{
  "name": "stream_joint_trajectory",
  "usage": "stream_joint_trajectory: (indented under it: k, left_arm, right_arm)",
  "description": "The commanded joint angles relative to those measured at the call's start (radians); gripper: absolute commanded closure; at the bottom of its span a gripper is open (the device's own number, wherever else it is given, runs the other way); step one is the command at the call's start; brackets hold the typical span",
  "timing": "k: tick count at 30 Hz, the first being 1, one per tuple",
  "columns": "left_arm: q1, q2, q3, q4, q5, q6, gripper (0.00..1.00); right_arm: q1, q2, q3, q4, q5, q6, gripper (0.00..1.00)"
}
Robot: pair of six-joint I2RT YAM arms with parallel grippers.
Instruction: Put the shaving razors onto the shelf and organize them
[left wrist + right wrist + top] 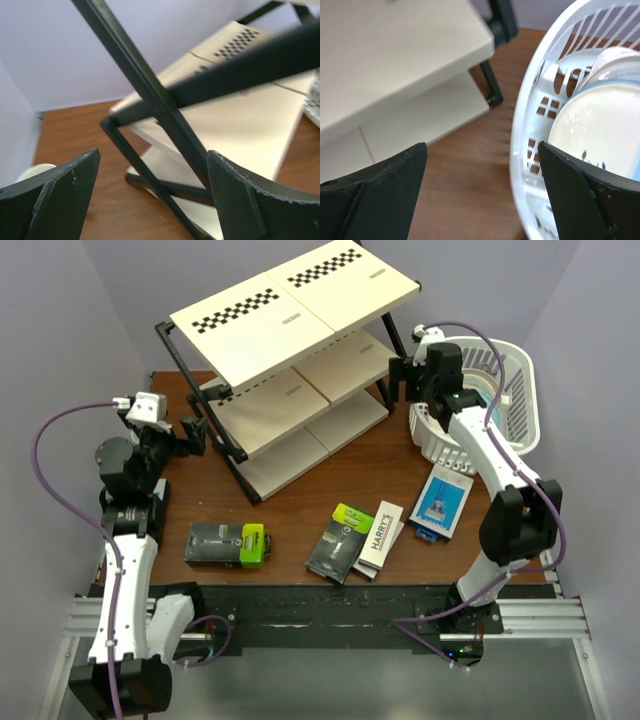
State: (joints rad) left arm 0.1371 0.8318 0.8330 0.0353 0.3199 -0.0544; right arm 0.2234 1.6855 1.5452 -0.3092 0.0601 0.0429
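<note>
The shelf stands tilted at the back of the table, and I see no boxes on its boards. Four razor boxes lie on the wood in front: a black one with a lime-green end, a second black-and-green one, a white HARRY'S box leaning against it, and a blue-and-white one. My left gripper is open at the shelf's left frame; the black crossed bars run past its empty jaws. My right gripper is open and empty above the table between the shelf and a basket.
A white plastic basket stands at the back right, its rim close to my right finger, with a white-and-blue plate inside. Lilac walls close in the table on three sides. A pale round object shows beside my left finger.
</note>
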Motion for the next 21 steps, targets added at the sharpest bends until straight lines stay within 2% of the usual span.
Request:
stream_joint_trajectory:
  k: [1, 4, 11, 15, 21]
  left_arm:
    - [0.002, -0.062, -0.054, -0.12, 0.152, -0.078, 0.07]
    - [0.001, -0.069, -0.087, -0.1, 0.229, -0.108, 0.07]
    - [0.002, 0.079, -0.043, -0.051, 0.217, -0.11, 0.08]
    - [0.001, 0.15, -0.002, 0.026, 0.225, -0.121, 0.11]
    - [0.002, 0.168, 0.031, -0.004, 0.177, -0.084, 0.11]
  right_arm:
    - [-0.045, 0.098, 0.147, 0.145, -0.037, 0.101, 0.03]
    - [-0.067, 0.192, 0.239, 0.173, -0.121, 0.121, 0.02]
    - [-0.075, 0.373, 0.403, 0.231, -0.299, 0.164, 0.02]
    - [-0.076, 0.421, 0.423, 0.239, -0.432, 0.172, 0.04]
    - [-0.081, 0.437, 0.414, 0.262, -0.623, 0.19, 0.04]
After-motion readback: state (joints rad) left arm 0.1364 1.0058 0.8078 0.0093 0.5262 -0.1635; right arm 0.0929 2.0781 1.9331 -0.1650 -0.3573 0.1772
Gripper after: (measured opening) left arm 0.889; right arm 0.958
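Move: Out in front of the right hand, the shelf's middle-board right corner with its black joint lies about 11 cm ahead, 2 cm left and 6 cm lower; the white basket stands some 14 cm right, 5 cm farther out, 17 cm down. From the left hand, the near end of the shelf's left black bar is roughly 5 cm ahead, 6 cm right, 10 cm below; the mug is about 9 cm ahead and 9 cm left, the dark razor box 14 cm back and 5 cm right, both nearly 30 cm down. Driving forward about 10 cm between the shelf's right end and the basket, the right hand slows, then edges left as it rolls left side up and turns counter-clockwise, seeming to bear on the right corner. Meanwhile the open left hand backs slightly, sinks some 7 cm while shifting right, then noses forward, tipping down and turning clockwise, bringing its fingers around the left bar's end. ##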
